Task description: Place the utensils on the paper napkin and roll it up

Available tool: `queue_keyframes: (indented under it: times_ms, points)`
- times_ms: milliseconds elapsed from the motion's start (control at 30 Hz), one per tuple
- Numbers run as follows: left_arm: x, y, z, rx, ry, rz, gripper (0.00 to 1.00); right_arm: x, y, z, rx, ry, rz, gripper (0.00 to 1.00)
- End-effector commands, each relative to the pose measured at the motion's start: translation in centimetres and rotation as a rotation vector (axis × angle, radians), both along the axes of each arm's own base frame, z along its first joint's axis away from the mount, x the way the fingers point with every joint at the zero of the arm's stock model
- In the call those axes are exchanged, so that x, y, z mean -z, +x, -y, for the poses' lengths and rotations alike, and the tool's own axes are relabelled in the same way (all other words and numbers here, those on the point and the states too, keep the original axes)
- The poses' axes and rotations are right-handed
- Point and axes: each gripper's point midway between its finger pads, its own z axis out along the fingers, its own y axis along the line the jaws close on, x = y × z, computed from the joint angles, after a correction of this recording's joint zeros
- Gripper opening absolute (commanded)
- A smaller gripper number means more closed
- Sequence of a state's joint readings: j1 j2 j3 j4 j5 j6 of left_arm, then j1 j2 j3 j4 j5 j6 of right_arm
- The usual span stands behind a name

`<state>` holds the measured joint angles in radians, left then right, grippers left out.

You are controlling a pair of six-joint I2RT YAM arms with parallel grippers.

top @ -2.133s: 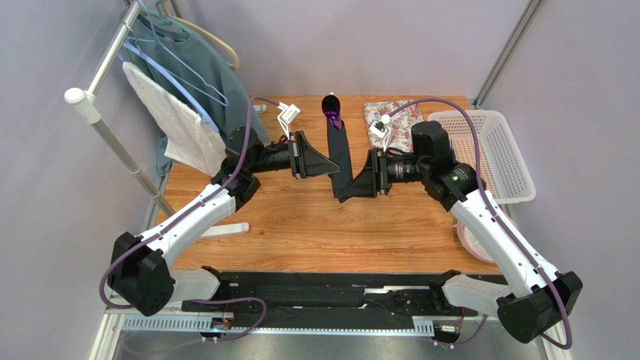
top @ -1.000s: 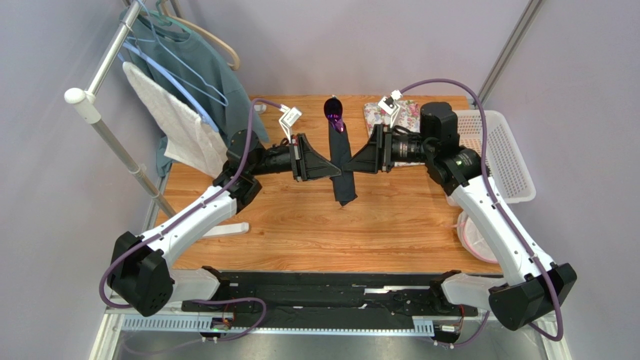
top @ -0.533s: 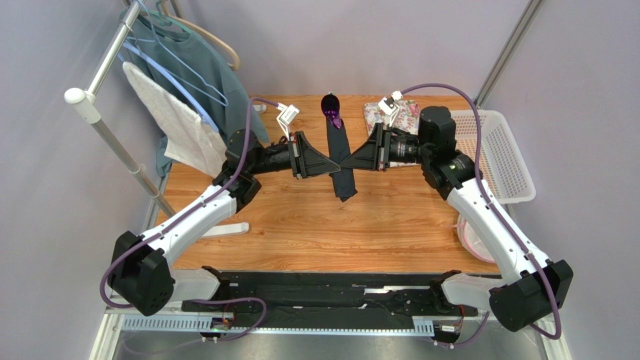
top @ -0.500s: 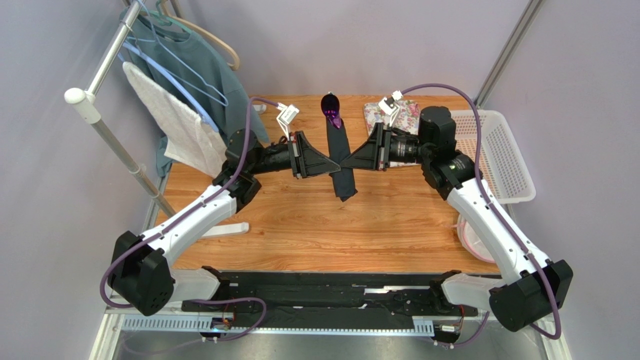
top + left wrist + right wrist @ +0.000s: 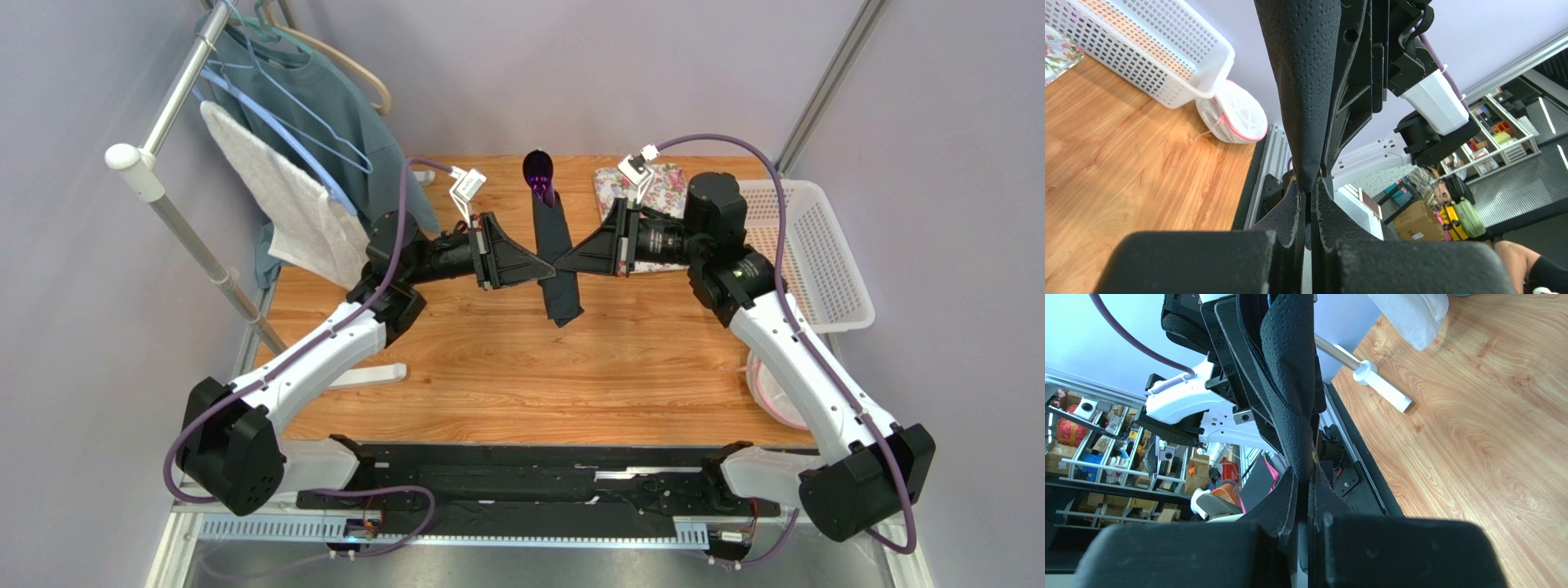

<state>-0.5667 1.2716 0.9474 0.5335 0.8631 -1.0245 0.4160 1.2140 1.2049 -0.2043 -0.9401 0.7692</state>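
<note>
The paper napkin (image 5: 562,298) is a black roll held upright above the table, shown close up in the left wrist view (image 5: 1309,92) and the right wrist view (image 5: 1290,373). A purple spoon bowl (image 5: 539,172) of the utensils sticks out of its top; the rest of the utensils is hidden inside. My left gripper (image 5: 547,267) (image 5: 1309,190) is shut on the roll from the left. My right gripper (image 5: 568,259) (image 5: 1303,478) is shut on it from the right, tip to tip with the left.
A floral mat (image 5: 659,194) lies at the back right, beside a white mesh basket (image 5: 824,251). A white, pink-rimmed round object (image 5: 770,398) sits at the table's right edge. A clothes rack (image 5: 160,184) with hangers and a white towel (image 5: 292,208) stands at the left.
My right gripper rose from the roll's lower end to its middle, met the left gripper there, and closed on the roll. The left gripper kept its hold.
</note>
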Motion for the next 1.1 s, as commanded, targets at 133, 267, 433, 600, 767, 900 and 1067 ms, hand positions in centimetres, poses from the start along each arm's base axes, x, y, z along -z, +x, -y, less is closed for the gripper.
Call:
queue_keyframes:
  times_ms: [133, 267, 433, 600, 767, 900, 1067]
  points:
    - [-2.2, -1.3, -0.2, 0.03, -0.043, 0.107, 0.14, -1.8, 0.1, 0.8, -0.006, 0.011, 0.101, 0.0]
    - [-2.0, -1.3, -0.2, 0.028, -0.036, 0.104, 0.3, -2.1, -0.2, 0.9, -0.021, 0.006, 0.125, 0.0]
    - [-1.8, -1.2, -0.2, 0.026, -0.032, 0.102, 0.4, -2.5, -0.1, 1.4, -0.015, 0.003, 0.154, 0.0]
    - [-1.7, -1.2, -0.2, 0.024, -0.026, 0.095, 0.52, -3.0, 0.0, 2.0, -0.013, 0.005, 0.189, 0.0]
    - [-0.7, -1.1, -0.5, 0.017, 0.002, 0.091, 0.67, -3.0, 0.9, 4.4, 0.008, -0.015, 0.205, 0.0]
    - [0.1, -1.3, -0.6, 0.025, 0.031, 0.106, 0.73, -2.2, 1.8, 6.8, 0.029, -0.041, 0.203, 0.0]
    - [0.7, -1.6, -0.7, 0.044, 0.052, 0.132, 0.74, -0.6, 3.2, 11.2, 0.113, -0.09, 0.156, 0.0]
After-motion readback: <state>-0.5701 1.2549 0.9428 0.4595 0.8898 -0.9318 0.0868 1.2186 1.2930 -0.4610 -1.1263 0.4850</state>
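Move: Both my hands already pinch the rolled napkin near mid-length, spoon end forward: its middle is about 2 cm ahead of and 1 cm right of my left hand's pads, and within about 1 cm of my right hand's. From my right hand the white basket lies some 12 cm ahead and 38 cm to the right, about 26 cm lower; the floral mat is some 19 cm ahead, 17 cm right and 30 cm down. I open my left hand wide and let go of the napkin roll, keeping that hand almost where it is. My right hand stays shut on the roll, eases a couple of centimetres away, then speeds off to the right with it towards the basket, about 8 cm in all and some 3 cm forward, staying at the same height. ##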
